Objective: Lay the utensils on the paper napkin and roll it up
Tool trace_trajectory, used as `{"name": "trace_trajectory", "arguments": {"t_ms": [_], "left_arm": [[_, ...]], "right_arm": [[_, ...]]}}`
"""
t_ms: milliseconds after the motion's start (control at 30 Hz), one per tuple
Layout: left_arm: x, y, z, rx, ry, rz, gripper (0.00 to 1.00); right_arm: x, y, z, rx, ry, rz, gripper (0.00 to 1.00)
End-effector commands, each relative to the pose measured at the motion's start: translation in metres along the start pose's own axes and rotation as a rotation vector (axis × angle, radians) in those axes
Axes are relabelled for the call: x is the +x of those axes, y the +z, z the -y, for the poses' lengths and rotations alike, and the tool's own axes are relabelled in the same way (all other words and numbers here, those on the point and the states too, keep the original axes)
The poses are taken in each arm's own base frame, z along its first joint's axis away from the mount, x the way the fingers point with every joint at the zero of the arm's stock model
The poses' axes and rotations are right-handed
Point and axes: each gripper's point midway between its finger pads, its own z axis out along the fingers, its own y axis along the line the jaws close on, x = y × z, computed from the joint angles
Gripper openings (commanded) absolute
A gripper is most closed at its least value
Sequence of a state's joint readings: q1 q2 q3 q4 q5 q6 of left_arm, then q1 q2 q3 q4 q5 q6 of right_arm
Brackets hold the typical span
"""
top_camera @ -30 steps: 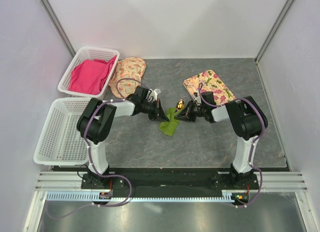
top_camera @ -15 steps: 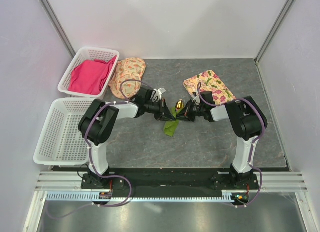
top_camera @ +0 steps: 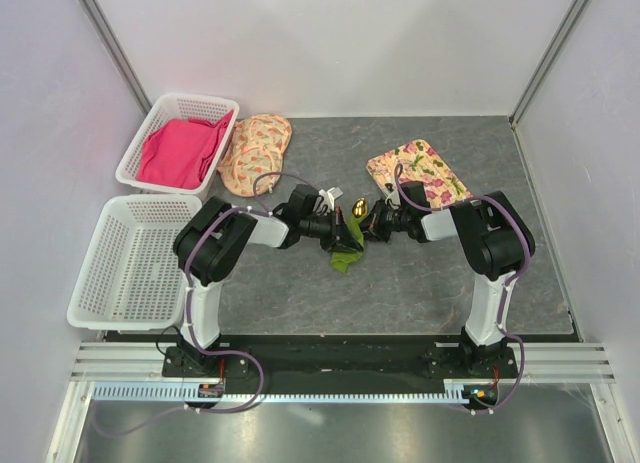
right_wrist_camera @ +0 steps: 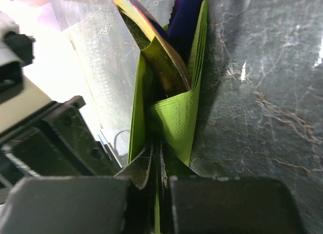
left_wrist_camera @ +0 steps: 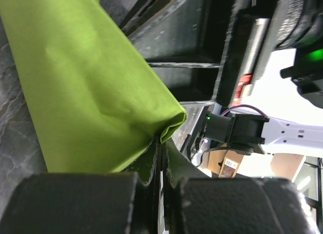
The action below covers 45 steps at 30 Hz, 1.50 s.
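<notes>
The lime-green paper napkin lies bunched mid-table between both grippers. In the right wrist view the paper napkin is folded around the utensils: a shiny yellow-gold end and a dark-blue one poke out of the fold. From above only the gold end shows. My left gripper is shut on one napkin edge, its jaws pinching the green sheet. My right gripper faces it a few centimetres away, shut on the opposite edge.
A white basket holding a pink cloth stands at the back left, with a second white basket nearer. One floral mat lies beside the baskets and another behind the right arm.
My left gripper has moved right, toward the right gripper, carrying its napkin edge over the utensils. The napkin has bunched narrower. The right gripper has hardly moved.
</notes>
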<state>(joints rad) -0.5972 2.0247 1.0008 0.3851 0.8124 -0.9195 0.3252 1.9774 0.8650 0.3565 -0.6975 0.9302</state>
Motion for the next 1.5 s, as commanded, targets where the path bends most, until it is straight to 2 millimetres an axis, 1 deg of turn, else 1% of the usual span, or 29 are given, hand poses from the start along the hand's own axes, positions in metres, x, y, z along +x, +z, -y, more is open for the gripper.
{"name": "trace_trajectory", "arguments": {"t_ms": [0,33,100,200,267,333,500,567,600,767,800,833,1000,1100,1233,1300,1333,1400,1433,1467], "left_arm": [[0.007,0.010,0.002,0.048,0.023,-0.004,0.02],[0.011,0.011,-0.004,0.044,0.012,-0.010,0.02],[0.011,0.012,-0.005,0.052,0.021,-0.008,0.02],[0.016,0.014,-0.014,0.051,0.013,-0.019,0.02],[0.023,0.015,-0.023,0.041,-0.008,-0.033,0.02],[0.027,0.015,-0.027,0.046,-0.017,-0.035,0.02],[0.032,0.019,-0.043,0.028,-0.063,-0.039,0.02],[0.031,0.019,-0.046,0.023,-0.085,-0.040,0.02],[0.032,0.020,-0.051,0.014,-0.100,-0.041,0.02],[0.034,0.015,-0.068,-0.036,-0.157,-0.033,0.02],[0.033,0.014,-0.072,-0.044,-0.168,-0.026,0.02],[0.032,0.013,-0.073,-0.045,-0.169,-0.023,0.02],[0.032,0.013,-0.078,-0.061,-0.186,-0.025,0.02],[0.032,0.013,-0.078,-0.061,-0.183,-0.023,0.02],[0.030,0.013,-0.077,-0.062,-0.173,-0.018,0.02],[0.029,0.013,-0.076,-0.061,-0.169,-0.020,0.02],[0.029,0.013,-0.076,-0.062,-0.165,-0.020,0.02],[0.028,0.014,-0.076,-0.070,-0.159,-0.023,0.02],[0.027,0.014,-0.077,-0.073,-0.154,-0.022,0.02],[0.026,0.014,-0.076,-0.072,-0.152,-0.023,0.02]], "right_arm": [[0.013,0.003,0.067,0.254,0.041,0.030,0.00],[0.013,0.003,0.068,0.255,0.043,0.030,0.00],[0.013,0.003,0.067,0.255,0.045,0.030,0.00],[0.014,0.003,0.067,0.253,0.044,0.027,0.00],[0.014,0.003,0.066,0.250,0.042,0.024,0.00],[0.014,0.003,0.065,0.248,0.031,0.019,0.00],[0.011,0.001,0.059,0.244,-0.007,0.004,0.00],[0.008,-0.002,0.055,0.245,-0.036,-0.006,0.00],[0.007,-0.002,0.052,0.244,-0.052,-0.009,0.00],[-0.011,-0.007,0.035,0.255,-0.124,-0.043,0.02],[-0.011,-0.009,0.032,0.259,-0.124,-0.054,0.02],[-0.019,-0.009,0.021,0.242,-0.145,-0.043,0.04],[-0.030,-0.020,-0.007,0.219,-0.203,-0.036,0.12],[-0.035,-0.027,-0.017,0.209,-0.212,-0.036,0.13],[-0.033,-0.038,-0.028,0.197,-0.235,-0.039,0.16],[-0.031,-0.043,-0.031,0.192,-0.240,-0.036,0.21],[-0.031,-0.044,-0.032,0.189,-0.243,-0.036,0.27],[-0.029,-0.044,-0.033,0.179,-0.236,-0.037,0.34],[-0.028,-0.043,-0.032,0.176,-0.227,-0.040,0.41],[-0.028,-0.041,-0.033,0.164,-0.223,-0.040,0.43]]}}
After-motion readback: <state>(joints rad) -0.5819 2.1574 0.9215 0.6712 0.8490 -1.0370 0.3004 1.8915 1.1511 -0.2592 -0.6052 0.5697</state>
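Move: The napkin roll lies almost under the left hand, its middle about 4 cm below and some 2 cm to the left, level with it in reach. The left fingers already hold a raised flap of the napkin. The gold spoon's bowl sticks out about 9 cm ahead of the left hand and 3 cm lower. From the right hand, already pinching the roll low down, the roll's middle is about 4 cm back and 3 cm left, with the spoon's bowl 5 cm ahead and 1 cm left. The napkin flap, still pinched in the shut left fingers, is brought straight down about 3.5 cm onto the roll and kept there. Meanwhile the right hand first holds the roll in place, then tips its fingers some 15 degrees steeper, edges forward, lets go by opening about a third, and draws off to the right and up about 3 cm each. ##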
